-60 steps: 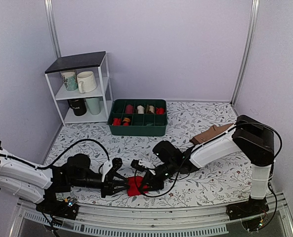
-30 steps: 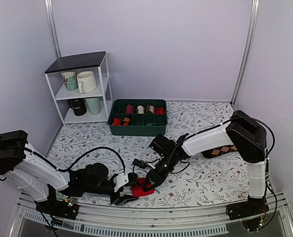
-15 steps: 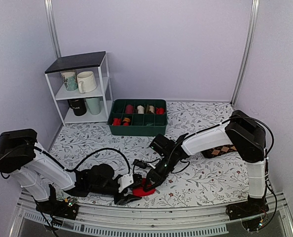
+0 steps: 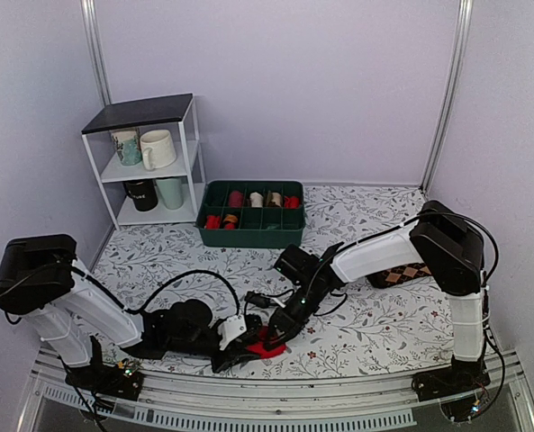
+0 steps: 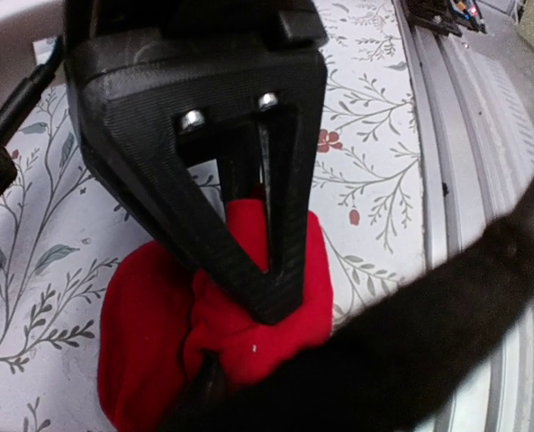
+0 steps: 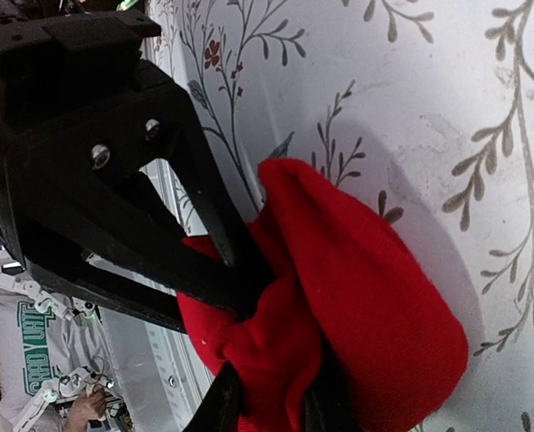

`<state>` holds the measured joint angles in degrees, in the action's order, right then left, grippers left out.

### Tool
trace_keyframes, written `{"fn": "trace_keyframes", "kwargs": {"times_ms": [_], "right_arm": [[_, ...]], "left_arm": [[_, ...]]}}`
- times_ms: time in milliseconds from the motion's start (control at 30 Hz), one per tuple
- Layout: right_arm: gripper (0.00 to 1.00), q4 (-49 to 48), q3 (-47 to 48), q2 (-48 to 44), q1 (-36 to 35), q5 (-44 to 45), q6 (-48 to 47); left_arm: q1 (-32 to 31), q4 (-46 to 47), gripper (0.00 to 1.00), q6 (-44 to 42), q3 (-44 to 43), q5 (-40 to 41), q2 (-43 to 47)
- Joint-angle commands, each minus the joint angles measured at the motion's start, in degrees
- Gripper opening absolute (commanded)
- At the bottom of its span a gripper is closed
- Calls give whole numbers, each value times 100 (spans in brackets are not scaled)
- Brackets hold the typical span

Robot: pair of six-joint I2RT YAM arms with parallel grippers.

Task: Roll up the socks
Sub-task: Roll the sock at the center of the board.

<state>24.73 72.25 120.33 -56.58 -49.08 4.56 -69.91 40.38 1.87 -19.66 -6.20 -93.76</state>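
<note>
The socks are a bunched bright red bundle lying on the flowered table near its front edge. My left gripper reaches in low from the left, my right gripper from the right, and both meet on the bundle. In the right wrist view, the right gripper is shut on a fold of the socks, with its black finger frame pressed into the cloth. In the left wrist view, the left gripper pinches a red fold of the socks; a black blurred band hides its lower side.
A green bin with rolled socks in its compartments stands at the back centre. A white shelf with mugs is at the back left. An argyle sock lies partly behind the right arm. The metal front rail runs just below the bundle.
My left gripper has slid right onto the red bundle and narrowed its jaws on it. The right gripper has held its grip while moving only slightly in the last second.
</note>
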Motion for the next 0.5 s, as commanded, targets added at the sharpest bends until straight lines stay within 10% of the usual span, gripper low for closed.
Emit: {"fn": "trace_keyframes", "kwargs": {"times_ms": [0, 100, 267, 467], "right_arm": [[17, 709, -254, 543, -63, 660, -1], [17, 689, -251, 544, -60, 644, 0], [18, 423, -259, 442, 16, 529, 48], [41, -1038, -595, -295, 199, 1289, 228]], "left_arm": [[-71, -545, 18, 144, -85, -133, -330], [-62, -662, 0, 175, -131, -227, -337], [-57, -1254, 0, 381, -337, -321, -299], [99, -1728, 0, 985, -334, -572, -107]]}}
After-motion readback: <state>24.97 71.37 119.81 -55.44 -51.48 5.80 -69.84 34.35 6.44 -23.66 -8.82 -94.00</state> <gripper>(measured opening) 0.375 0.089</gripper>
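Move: The red sock lies bunched between the two grippers, its middle about 3 cm to the right of the left hand and 2 cm farther out, practically level with the open left fingertips. From the right hand, whose fingers already hold the roll, the middle lies roughly 1 cm to the left and 1 cm ahead, also level with it. Nothing else on the table stands close to either hand. The left hand closes its partly open fingers almost shut on the bunched sock near the table, pinching the fabric as it eases about 1 cm to the right, with a slight roll of some 5 degrees that tips its top forward. The right hand first keeps its hold and drifts about half a centimetre to the right beside it, then begins to spread its fingers around the roll and lifts about half a centimetre. ##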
